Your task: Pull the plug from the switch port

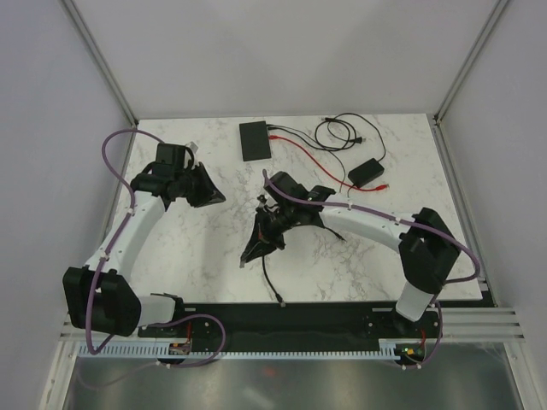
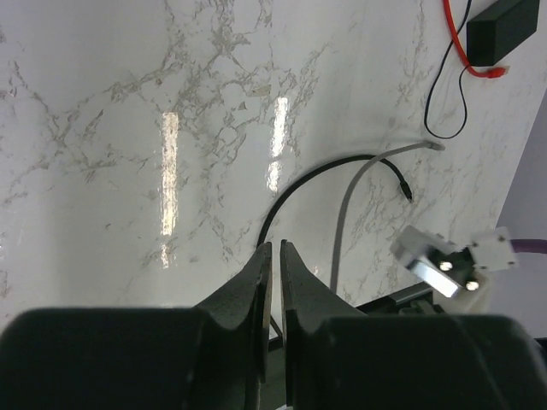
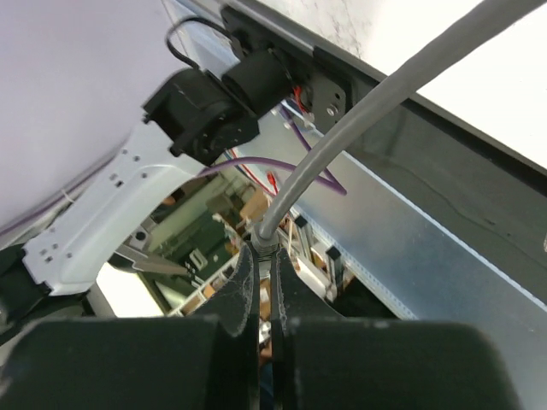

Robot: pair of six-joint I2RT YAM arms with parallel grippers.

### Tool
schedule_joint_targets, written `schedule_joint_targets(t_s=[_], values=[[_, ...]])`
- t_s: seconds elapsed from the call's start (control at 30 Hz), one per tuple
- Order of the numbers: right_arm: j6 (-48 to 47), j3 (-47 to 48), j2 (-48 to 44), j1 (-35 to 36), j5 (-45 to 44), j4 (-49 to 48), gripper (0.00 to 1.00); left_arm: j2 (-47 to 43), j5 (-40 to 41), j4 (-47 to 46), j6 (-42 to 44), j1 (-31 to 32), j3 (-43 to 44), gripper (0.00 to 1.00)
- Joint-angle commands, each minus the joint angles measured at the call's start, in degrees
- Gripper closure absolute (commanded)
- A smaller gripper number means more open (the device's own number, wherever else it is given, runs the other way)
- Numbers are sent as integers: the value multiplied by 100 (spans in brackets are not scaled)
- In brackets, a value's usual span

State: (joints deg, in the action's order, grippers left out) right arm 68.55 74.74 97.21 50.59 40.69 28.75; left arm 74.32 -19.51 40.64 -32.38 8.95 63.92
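The switch (image 1: 255,140) is a flat black box at the back of the marble table, with one red cable and thin black cables (image 1: 301,152) leaving its right edge. My right gripper (image 1: 249,256) hangs over the table's middle, well in front of the switch. In the right wrist view this gripper (image 3: 267,253) is shut on the plug (image 3: 267,242) at the end of a grey cable (image 3: 359,120), which runs off to the upper right. My left gripper (image 1: 214,198) hovers left of the switch; its jaws (image 2: 276,249) stand a narrow gap apart with nothing between them.
A small black power adapter (image 1: 366,172) with thin black cords lies at the back right, a red connector (image 2: 494,73) beside it. A loose black cable (image 2: 291,192) and the grey cable (image 2: 346,205) lie on the marble in front of the left gripper.
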Motion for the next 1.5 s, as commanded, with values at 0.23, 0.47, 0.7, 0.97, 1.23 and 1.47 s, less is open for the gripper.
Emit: schedule_joint_targets(t_s=[0.23, 0.47, 0.7, 0.97, 1.23, 1.47], values=[[-114, 23, 826, 259, 835, -212, 94, 56, 149, 49, 311, -34, 6, 85], [-184, -30, 905, 250, 994, -203, 57, 73, 202, 58, 399, -43, 41, 84], [-404, 67, 624, -30, 845, -177, 47, 240, 149, 58, 426, -51, 182, 84], [-1308, 629, 316, -1032, -279, -142, 39, 618, -193, -38, 417, -51, 481, 84], [-959, 1140, 501, -1789, -1510, -1642, 30, 1083, -501, -548, 233, -51, 780, 83], [18, 961, 1054, -2325, -1791, -3904, 2, 1787, -501, -549, 232, -34, 1192, 83]])
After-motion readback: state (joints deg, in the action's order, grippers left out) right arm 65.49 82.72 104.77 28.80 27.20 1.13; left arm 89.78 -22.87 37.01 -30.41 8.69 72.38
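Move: Near the front edge, the gray cable's plug end in the right fingers goes to bare table about 4 cm back, 1 cm left and 14 cm below. The black cable's front plug lies about 4 cm back and 8 cm right of this hand, also some 14 cm down; the switch is roughly 40 cm straight ahead. From the left hand, that bare spot is about 19 cm back, 4 cm right and 14 cm down. Dipping some 5 cm down and a little back, the right hand opens to let go of the gray cable end, then sweeps nearly 30 cm forward, rising and drifting right, towards the switch; the fingers spread wide while the wrist tips up and turns clockwise. The empty, nearly shut left hand sinks slightly, then heads about 5 cm forward. ##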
